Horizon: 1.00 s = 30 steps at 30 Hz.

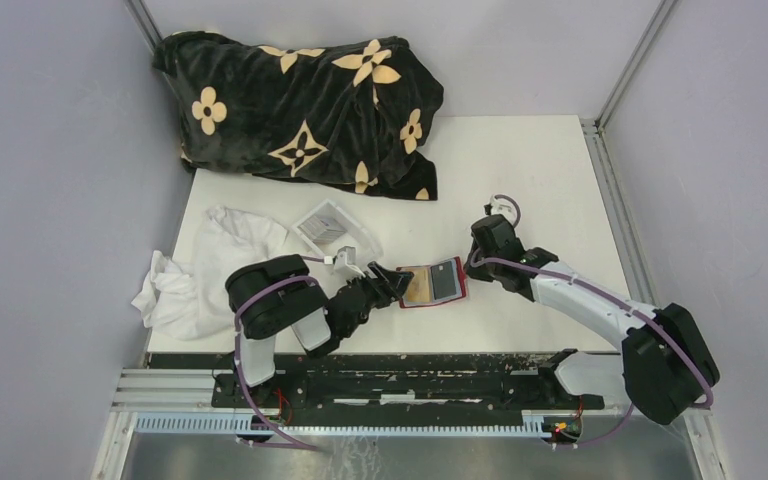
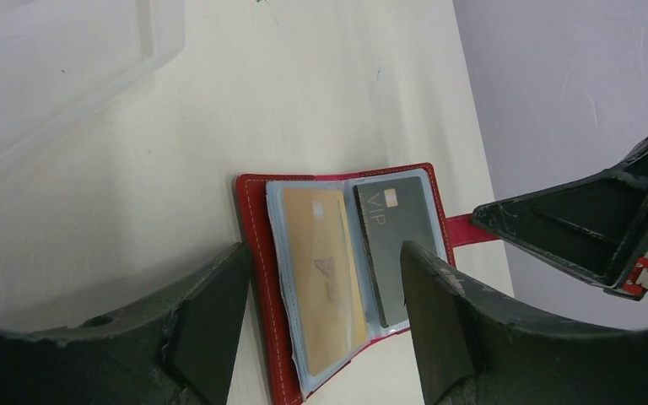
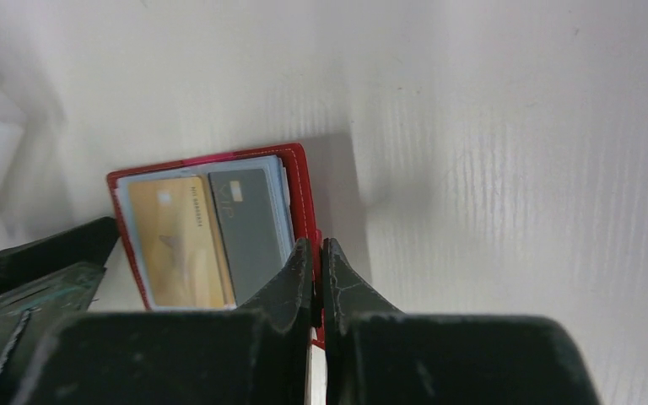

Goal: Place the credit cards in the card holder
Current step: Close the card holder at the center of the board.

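Observation:
The red card holder (image 1: 433,285) lies open on the white table, its right side lifted. Two credit cards sit in its clear sleeves, a gold one (image 2: 321,270) on the left page and a grey one (image 2: 392,228) on the right. My left gripper (image 2: 322,249) is open, its fingers standing either side of the holder's left half without touching the cards. My right gripper (image 3: 316,246) is shut on the holder's red snap tab (image 2: 464,229) at its right edge. In the right wrist view, the gold card (image 3: 177,245) and the grey card (image 3: 249,228) show just left of the fingers.
A black blanket with tan flowers (image 1: 300,100) fills the back left. A crumpled white cloth (image 1: 210,270) lies left of my left arm, with a clear plastic box (image 1: 325,225) behind it. Bare table stretches to the right and back of the holder.

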Each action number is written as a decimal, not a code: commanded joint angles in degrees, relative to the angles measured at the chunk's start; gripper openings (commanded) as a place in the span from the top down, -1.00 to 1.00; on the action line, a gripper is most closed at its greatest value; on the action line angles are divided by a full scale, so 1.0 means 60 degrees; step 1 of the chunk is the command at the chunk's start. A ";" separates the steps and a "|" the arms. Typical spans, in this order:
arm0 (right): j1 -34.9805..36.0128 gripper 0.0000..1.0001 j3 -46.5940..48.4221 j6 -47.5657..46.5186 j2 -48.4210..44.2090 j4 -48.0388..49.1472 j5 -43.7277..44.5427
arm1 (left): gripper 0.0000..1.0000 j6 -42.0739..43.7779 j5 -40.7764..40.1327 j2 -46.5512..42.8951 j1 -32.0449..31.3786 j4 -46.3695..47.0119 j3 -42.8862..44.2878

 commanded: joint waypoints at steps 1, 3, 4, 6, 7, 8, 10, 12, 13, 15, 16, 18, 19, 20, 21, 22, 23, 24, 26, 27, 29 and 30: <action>-0.0026 0.98 0.0548 0.0384 -0.0551 0.0017 -0.0538 | -0.47 -0.0266 0.0271 0.0563 0.0023 -0.0652 -0.0382; -0.0029 0.98 0.0605 0.0427 -0.0731 0.0001 -0.0704 | -0.48 -0.0261 0.0265 0.0567 0.0024 -0.0645 -0.0435; -0.0027 0.98 0.0634 0.0454 -0.0807 -0.0006 -0.0786 | -0.48 -0.0226 0.0290 0.0574 0.0022 -0.0656 -0.0437; -0.0029 0.99 0.0703 0.0539 -0.0916 -0.0009 -0.0957 | -0.48 -0.0179 0.0346 0.0613 0.0024 -0.0738 -0.0385; -0.0027 0.99 0.0761 0.0561 -0.0942 -0.0003 -0.1026 | -0.49 -0.0173 0.0395 0.0653 0.0025 -0.0733 -0.0328; -0.0022 0.99 0.0827 0.0593 -0.0938 -0.0007 -0.1088 | -0.49 -0.0152 0.0456 0.0733 0.0018 -0.0661 -0.0290; -0.0030 0.99 0.0922 0.0634 -0.0923 -0.0046 -0.1139 | -0.49 -0.0111 0.0622 0.0932 0.0013 -0.0425 -0.0230; -0.0027 0.99 0.0983 0.0658 -0.0890 -0.0031 -0.1180 | -0.50 -0.0128 0.0785 0.1149 0.0017 -0.0140 -0.0197; -0.0025 0.99 0.1025 0.0659 -0.0849 -0.0047 -0.1210 | -0.50 -0.0133 0.0876 0.1255 0.0021 0.0022 -0.0182; -0.0029 0.99 0.1064 0.0649 -0.0748 -0.0072 -0.1249 | -0.49 -0.0179 0.0988 0.1378 0.0023 0.0381 -0.0201; -0.0020 0.99 0.1057 0.0652 -0.0703 -0.0032 -0.1270 | -0.50 -0.0189 0.1030 0.1412 0.0014 0.0538 -0.0214; -0.0025 0.99 0.1016 0.0678 -0.0591 0.0040 -0.1321 | -0.50 -0.0106 0.1193 0.1412 0.0023 0.0733 -0.0168; -0.0025 0.99 0.0998 0.0670 -0.0536 0.0070 -0.1352 | -0.50 -0.0066 0.1257 0.1388 0.0003 0.0716 -0.0106; -0.0018 0.99 0.0978 0.0677 -0.0488 0.0111 -0.1387 | -0.50 -0.0043 0.1320 0.1345 -0.0001 0.0693 -0.0045; -0.0022 0.99 0.0957 0.0688 -0.0460 0.0143 -0.1423 | -0.50 -0.0005 0.1388 0.1332 0.0006 0.0669 0.0020; -0.0023 0.99 0.0953 0.0688 -0.0431 0.0160 -0.1431 | -0.50 0.0023 0.1486 0.1331 0.0010 0.0666 0.0081; -0.0028 0.99 0.0939 0.0703 -0.0404 0.0175 -0.1454 | -0.50 0.0041 0.1552 0.1341 -0.0002 0.0678 0.0156; -0.0022 0.98 0.0937 0.0710 -0.0389 0.0193 -0.1506 | -0.50 0.0044 0.1619 0.1384 -0.0004 0.0703 0.0226; -0.0030 0.99 0.0924 0.0727 -0.0391 0.0225 -0.1585 | -0.50 -0.0022 0.1684 0.1482 -0.0022 0.0863 0.0310; -0.0013 0.99 0.0923 0.0731 -0.0399 0.0238 -0.1625 | -0.50 -0.0063 0.1714 0.1543 -0.0037 0.1003 0.0319; -0.0012 0.99 0.0923 0.0721 -0.0460 0.0216 -0.1655 | -0.50 -0.0170 0.1756 0.1619 -0.0039 0.1292 0.0316; -0.0014 0.99 0.0923 0.0710 -0.0482 0.0202 -0.1656 | -0.50 -0.0192 0.1752 0.1634 -0.0038 0.1406 0.0311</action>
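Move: My right hand is shut on the strap of the card holder's right cover. The left half, with the gold card, lies about 10 cm to its left, 2 cm back and 5 cm below. The VIP card is some 5 cm left, 2 cm back and 3 cm down. From my left hand, the left half is about 3 cm to the right, level with it and 3 cm below; the white tray is roughly 12 cm left and 11 cm ahead. Keeping the strap pinched, I raise my right hand about 4 cm while carrying it some 3.5 cm left towards the gold-card half, its left side rolling up about 10 degrees and the climb easing into a slight sink at the end. My left hand, fingers still open at the holder's left edge, pushes right some 3 cm towards the other hand, turning slightly clockwise. ##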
